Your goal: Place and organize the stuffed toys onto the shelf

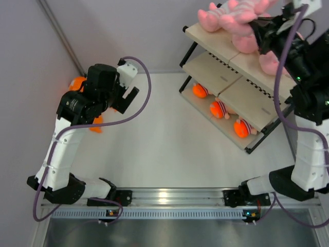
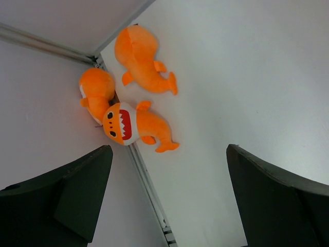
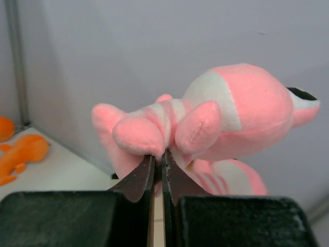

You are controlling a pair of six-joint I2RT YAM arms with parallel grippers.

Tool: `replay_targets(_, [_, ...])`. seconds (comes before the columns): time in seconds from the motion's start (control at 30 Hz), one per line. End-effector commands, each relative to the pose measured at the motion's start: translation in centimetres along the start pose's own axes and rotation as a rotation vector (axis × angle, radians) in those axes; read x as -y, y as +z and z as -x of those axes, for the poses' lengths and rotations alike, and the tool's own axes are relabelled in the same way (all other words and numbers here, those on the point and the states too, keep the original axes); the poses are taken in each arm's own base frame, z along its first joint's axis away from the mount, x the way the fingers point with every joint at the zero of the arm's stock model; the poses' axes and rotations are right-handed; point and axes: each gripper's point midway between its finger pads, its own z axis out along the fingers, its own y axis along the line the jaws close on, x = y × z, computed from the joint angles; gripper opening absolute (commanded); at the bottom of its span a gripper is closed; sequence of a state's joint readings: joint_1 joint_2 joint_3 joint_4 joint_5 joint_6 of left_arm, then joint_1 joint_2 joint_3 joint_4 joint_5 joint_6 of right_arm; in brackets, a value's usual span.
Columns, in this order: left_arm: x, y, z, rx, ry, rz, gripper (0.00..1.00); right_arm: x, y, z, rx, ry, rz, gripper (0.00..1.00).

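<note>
My right gripper (image 3: 159, 160) is shut on a pink plush figure (image 3: 231, 110) with a pink-and-white striped body. It holds it above the top board of the shelf (image 1: 216, 38) at the far right. In the top view this gripper (image 1: 263, 35) is among the pink toys (image 1: 218, 18) lying on that board. Three orange plush creatures (image 2: 134, 126) lie by the far left wall. My left gripper (image 2: 169, 206) hangs open and empty above and short of them. In the top view the left gripper (image 1: 128, 99) is at the far left.
Three orange toys with striped parts (image 1: 218, 109) lie on the shelf's bottom board. The middle board (image 1: 226, 77) shows cream panels with black checkered strips. A metal rail (image 2: 149, 190) runs along the left wall. The arm bases sit on a rail (image 1: 169, 198) at the near edge.
</note>
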State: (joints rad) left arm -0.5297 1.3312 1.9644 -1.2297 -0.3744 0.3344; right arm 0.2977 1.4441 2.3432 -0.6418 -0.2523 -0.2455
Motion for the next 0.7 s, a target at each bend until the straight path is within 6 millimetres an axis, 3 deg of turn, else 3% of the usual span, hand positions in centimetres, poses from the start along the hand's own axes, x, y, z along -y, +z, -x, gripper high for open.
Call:
replay_targets(0.0, [1.3, 1.5, -0.1, -0.002, 0.028, -0.046, 0.98, 5.4, -7.6, 4.7, 0.041, -0.157, -0.292, 0.0])
replay_targets(0.1, [2.1, 1.9, -0.1, -0.003, 0.037, -0.081, 0.98, 7.3, -11.5, 3.0, -0.067, -0.198, -0.444, 0.0])
replay_targets(0.13, [2.2, 1.9, -0.1, 0.001, 0.034, -0.089, 0.98, 7.8, -11.4, 1.9, -0.106, -0.206, -0.471, 0.0])
replay_targets(0.17, [2.3, 1.7, 0.0, 0.008, 0.03, -0.097, 0.98, 8.2, -13.0, 1.5, -0.143, -0.212, -0.518, 0.0])
replay_targets(0.37, [3.2, 2.1, -0.5, -0.007, 0.034, -0.131, 0.98, 8.1, -17.3, -2.1, -0.327, -0.179, -0.593, 0.0])
replay_targets(0.4, [3.4, 2.2, -0.6, -0.009, 0.03, -0.137, 0.98, 8.0, -17.3, -3.4, -0.358, -0.17, -0.598, 0.0])
replay_targets(0.53, [4.1, 2.4, -0.5, -0.005, 0.018, -0.169, 0.98, 6.7, -17.9, -5.0, -0.378, -0.181, -0.539, 0.0])
replay_targets(0.67, [4.4, 2.1, -0.4, 0.004, 0.009, -0.186, 0.98, 5.8, -19.3, -5.6, -0.399, -0.171, -0.523, 0.0])
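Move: My right hand, still pinching the striped pink toy, is high over the shelf's top board. The bare right end where it is headed lies about 20 cm to its right, 7 cm back and some 14 cm below. The third pink toy beside that gap is roughly 12 cm right and 2 cm back, the second 5 cm right and 4 cm ahead. From my empty left hand the gap is some 57 cm right, 4 cm back and 9 cm higher. I swing the held pink toy right and back, about 15 and 11 cm, rising slightly past the second and third toys. I turn clockwise some 35 degrees, then sink about 12 cm from the peak towards the bare end, easing slightly forward and tipping down as my fingers keep their pinch. My left hand, wide open, sinks about 4 cm and drifts right. ##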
